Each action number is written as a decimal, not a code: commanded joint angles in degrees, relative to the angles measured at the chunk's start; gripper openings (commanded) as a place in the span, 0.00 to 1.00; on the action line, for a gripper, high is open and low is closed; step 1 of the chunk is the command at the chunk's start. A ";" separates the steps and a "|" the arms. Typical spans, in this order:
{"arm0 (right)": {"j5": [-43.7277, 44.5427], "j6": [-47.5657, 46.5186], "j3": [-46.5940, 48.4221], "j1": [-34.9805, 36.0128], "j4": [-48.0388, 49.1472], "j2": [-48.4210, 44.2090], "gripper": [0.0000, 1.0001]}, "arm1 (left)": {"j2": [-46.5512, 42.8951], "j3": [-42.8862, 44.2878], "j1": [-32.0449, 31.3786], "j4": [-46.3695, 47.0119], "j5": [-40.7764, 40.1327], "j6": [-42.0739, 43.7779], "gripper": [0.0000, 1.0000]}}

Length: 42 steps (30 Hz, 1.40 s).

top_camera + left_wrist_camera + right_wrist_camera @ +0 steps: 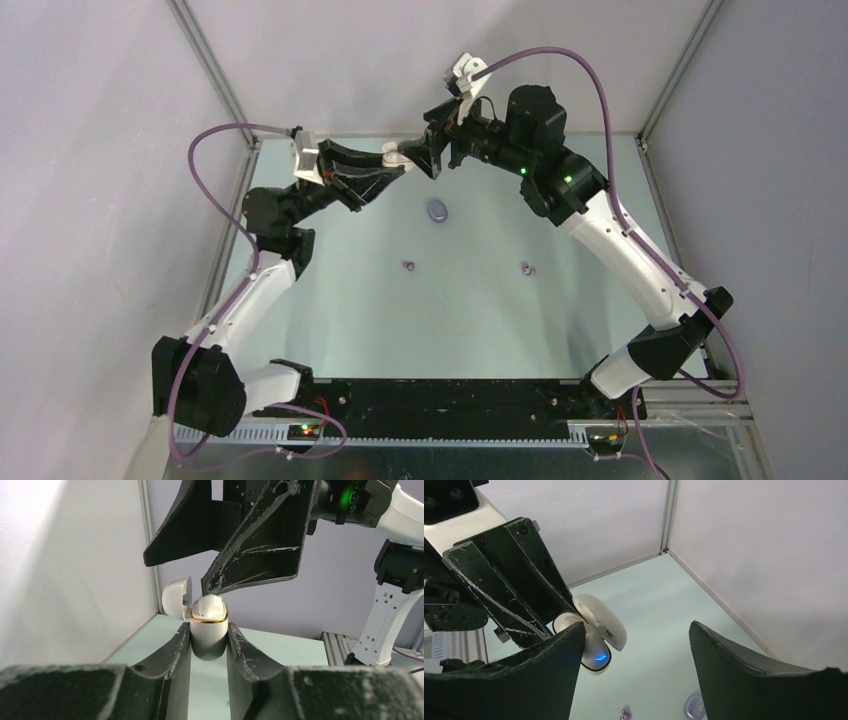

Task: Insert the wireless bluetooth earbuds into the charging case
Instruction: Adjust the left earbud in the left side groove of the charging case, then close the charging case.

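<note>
My left gripper (209, 636) is shut on a white charging case (210, 632) with a gold rim, held upright above the table. Its lid (176, 597) is flipped open to the left. A white earbud (209, 606) sits in the case's mouth. My right gripper (638, 626) stands open with nothing between its fingers. One of its fingers (260, 540) has its tip right over the earbud. In the top view the two grippers meet at the case (394, 155) near the back of the table. In the right wrist view a blue light glows on the case (596, 652).
A purple case (437, 211) lies on the pale green table below the grippers. Two purple earbuds (408, 265) (527, 268) lie nearer the arm bases. The back wall and the frame posts stand close behind both grippers.
</note>
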 commanded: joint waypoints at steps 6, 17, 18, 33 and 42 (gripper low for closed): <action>-20.85 -1.39 3.87 -2.97 -2.45 -2.13 0.83 | -0.83 1.06 0.17 1.76 1.13 0.16 0.00; -28.72 -1.56 6.81 -4.97 -7.30 3.00 0.81 | -0.18 1.72 -0.04 0.21 5.72 2.57 0.00; -28.72 -1.48 6.84 -4.93 -7.06 3.22 0.81 | -0.11 1.77 -0.06 0.12 5.92 2.57 0.00; -28.72 -7.15 2.87 -3.53 -7.27 0.42 0.77 | 2.94 4.74 0.66 -10.36 -5.23 0.22 0.00; -4.98 -7.79 -8.73 -6.96 -5.27 -4.59 0.82 | 4.04 1.69 3.44 -20.16 -4.02 -2.66 0.00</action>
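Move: The charging case sits in the left fingers with its lid still open; that lid is about 2 cm ahead, 3 cm right and 2 cm above the left hand point. From the right hand point it is some 3 cm back and 3 cm to the left, about level, inside the open fingers. The left earbud, by the nearer right fingertip, is 4 cm back, 4 cm left and 1 cm below; the case body is 5 cm back, 5 cm left and 2 cm below. Draw the right gripper back off the left earbud about 5 cm, turning it some 20 degrees counter-clockwise and keeping it wide open, so the farther finger sweeps the lid back over the case. Then sink it about 5 cm, coming partly forward again and drifting right. Keep the case pinched in the left gripper, ease back slightly, then carry it forward and down about 4 cm, rolling its top forward. ##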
